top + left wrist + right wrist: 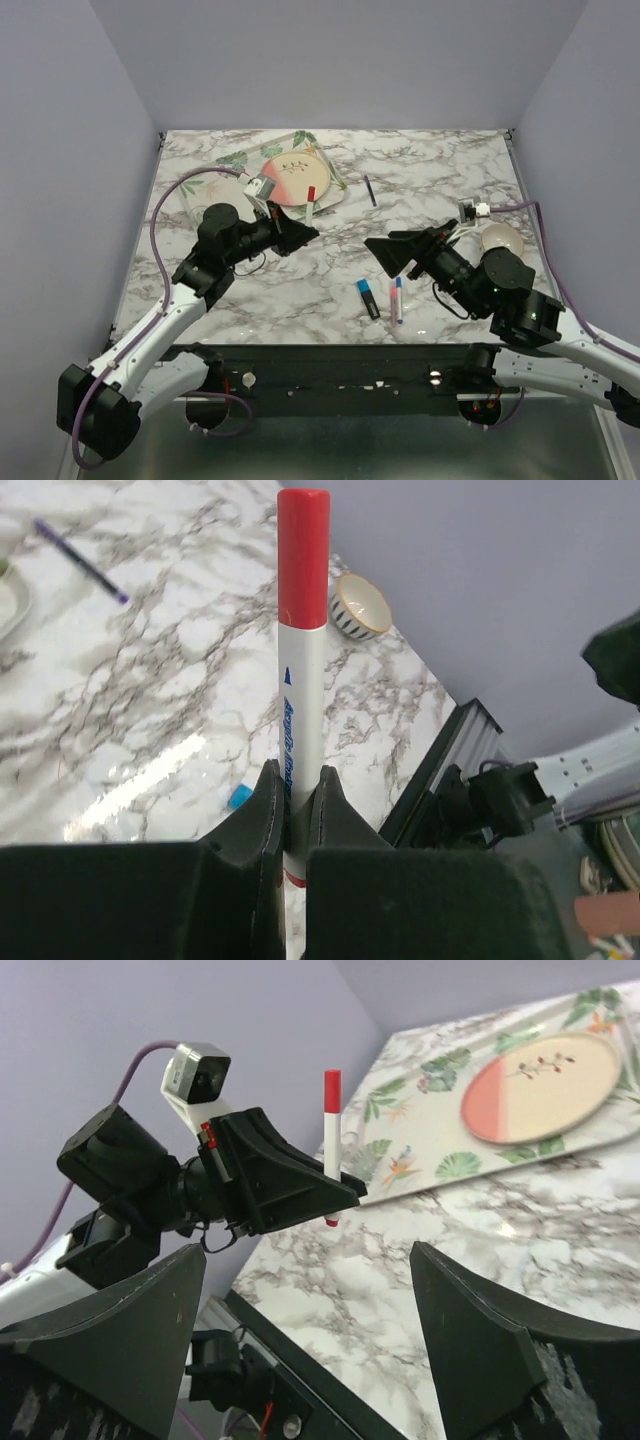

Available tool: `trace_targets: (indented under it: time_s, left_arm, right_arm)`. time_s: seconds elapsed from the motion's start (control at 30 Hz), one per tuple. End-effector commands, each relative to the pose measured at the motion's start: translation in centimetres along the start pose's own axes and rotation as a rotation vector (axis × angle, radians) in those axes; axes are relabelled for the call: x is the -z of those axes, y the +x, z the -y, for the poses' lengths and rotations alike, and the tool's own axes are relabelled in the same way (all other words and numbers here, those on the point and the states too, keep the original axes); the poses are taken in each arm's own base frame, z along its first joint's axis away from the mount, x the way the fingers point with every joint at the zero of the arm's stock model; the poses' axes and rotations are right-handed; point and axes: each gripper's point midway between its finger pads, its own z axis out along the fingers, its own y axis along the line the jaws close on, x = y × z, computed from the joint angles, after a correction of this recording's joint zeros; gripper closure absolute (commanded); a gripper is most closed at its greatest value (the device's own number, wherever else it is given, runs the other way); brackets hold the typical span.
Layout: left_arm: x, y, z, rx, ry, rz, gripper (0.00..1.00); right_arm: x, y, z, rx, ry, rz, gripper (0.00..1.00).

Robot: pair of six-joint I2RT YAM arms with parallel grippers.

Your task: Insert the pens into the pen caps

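My left gripper [305,226] [297,795] is shut on a white pen [302,695] that stands upright, its top end covered by a red cap [303,555]. The right wrist view shows the same pen [331,1130] sticking up out of the left jaws. My right gripper [385,256] [308,1260] hangs open and empty above the marble, facing the left one. A dark marker with a blue cap [368,298], a pink pen and a white pen [395,299] with a blue cap lie side by side near the front. A thin navy pen [370,190] [80,560] lies farther back.
A leaf-patterned tray [335,178] [430,1130] holding a peach plate [290,180] [545,1085] stands at the back left. A small bowl [502,238] [358,605] sits near the right edge. The table's front rail [330,375] runs between the arm bases.
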Motion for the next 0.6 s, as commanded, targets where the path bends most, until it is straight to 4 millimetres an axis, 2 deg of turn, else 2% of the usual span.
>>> trace_targets:
  time_s: [0.0, 0.07, 0.1, 0.13, 0.2, 0.23, 0.37, 0.53, 0.57]
  left_arm:
    - [-1.1, 4.8, -5.8, 0.308, -0.267, -0.031, 1.00]
    - [-1.5, 7.7, -7.1, 0.379, -0.304, -0.075, 1.00]
    - [-2.1, 8.7, -6.9, 0.393, -0.296, -0.086, 1.00]
    - [-2.3, 10.9, -8.1, 0.451, -0.353, -0.112, 1.00]
    - [-3.2, 13.0, -7.6, 0.472, -0.357, -0.146, 1.00]
    - [-3.6, 14.4, -8.3, 0.492, -0.402, -0.166, 1.00]
    - [-4.5, 17.1, -8.6, 0.593, -0.443, -0.217, 0.96]
    - [-5.0, 20.5, -8.6, 0.651, -0.508, -0.281, 0.91]
    - [-5.1, 21.4, -8.1, 0.651, -0.508, -0.307, 0.89]
  right_arm:
    - [0.8, 2.7, 4.9, 0.007, 0.208, -0.052, 0.10]
    - [1.0, 3.3, 5.5, 0.016, 0.228, -0.073, 0.10]
    - [1.0, 3.4, 5.6, 0.015, 0.230, -0.077, 0.10]
    - [1.1, 3.6, 5.8, 0.017, 0.238, -0.083, 0.10]
    - [1.1, 3.9, 6.2, 0.024, 0.254, -0.088, 0.09]
    - [1.2, 4.0, 6.8, 0.013, 0.293, -0.088, 0.09]
    - [1.6, 4.4, 8.7, 0.003, 0.417, -0.098, 0.09]
    - [1.8, 4.6, 9.2, 0.007, 0.442, -0.107, 0.09]
    - [1.8, 4.7, 9.2, 0.007, 0.441, -0.106, 0.08]
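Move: The left hand holds the red-capped pen; the bare table it is being taken to lies about 28 cm below, 5 cm right and 2 cm back. From the same hand, the blue-capped marker lies 14 cm right and 2 cm back, and the pink pen 20 cm right and 4 cm back. From the open right hand, that bare spot is about 11 cm left, 4 cm ahead and 36 cm down. Left hand sinks 22 cm towards the table, pitching down 45 degrees, keeping the pen pinched; open right lowers 9. ##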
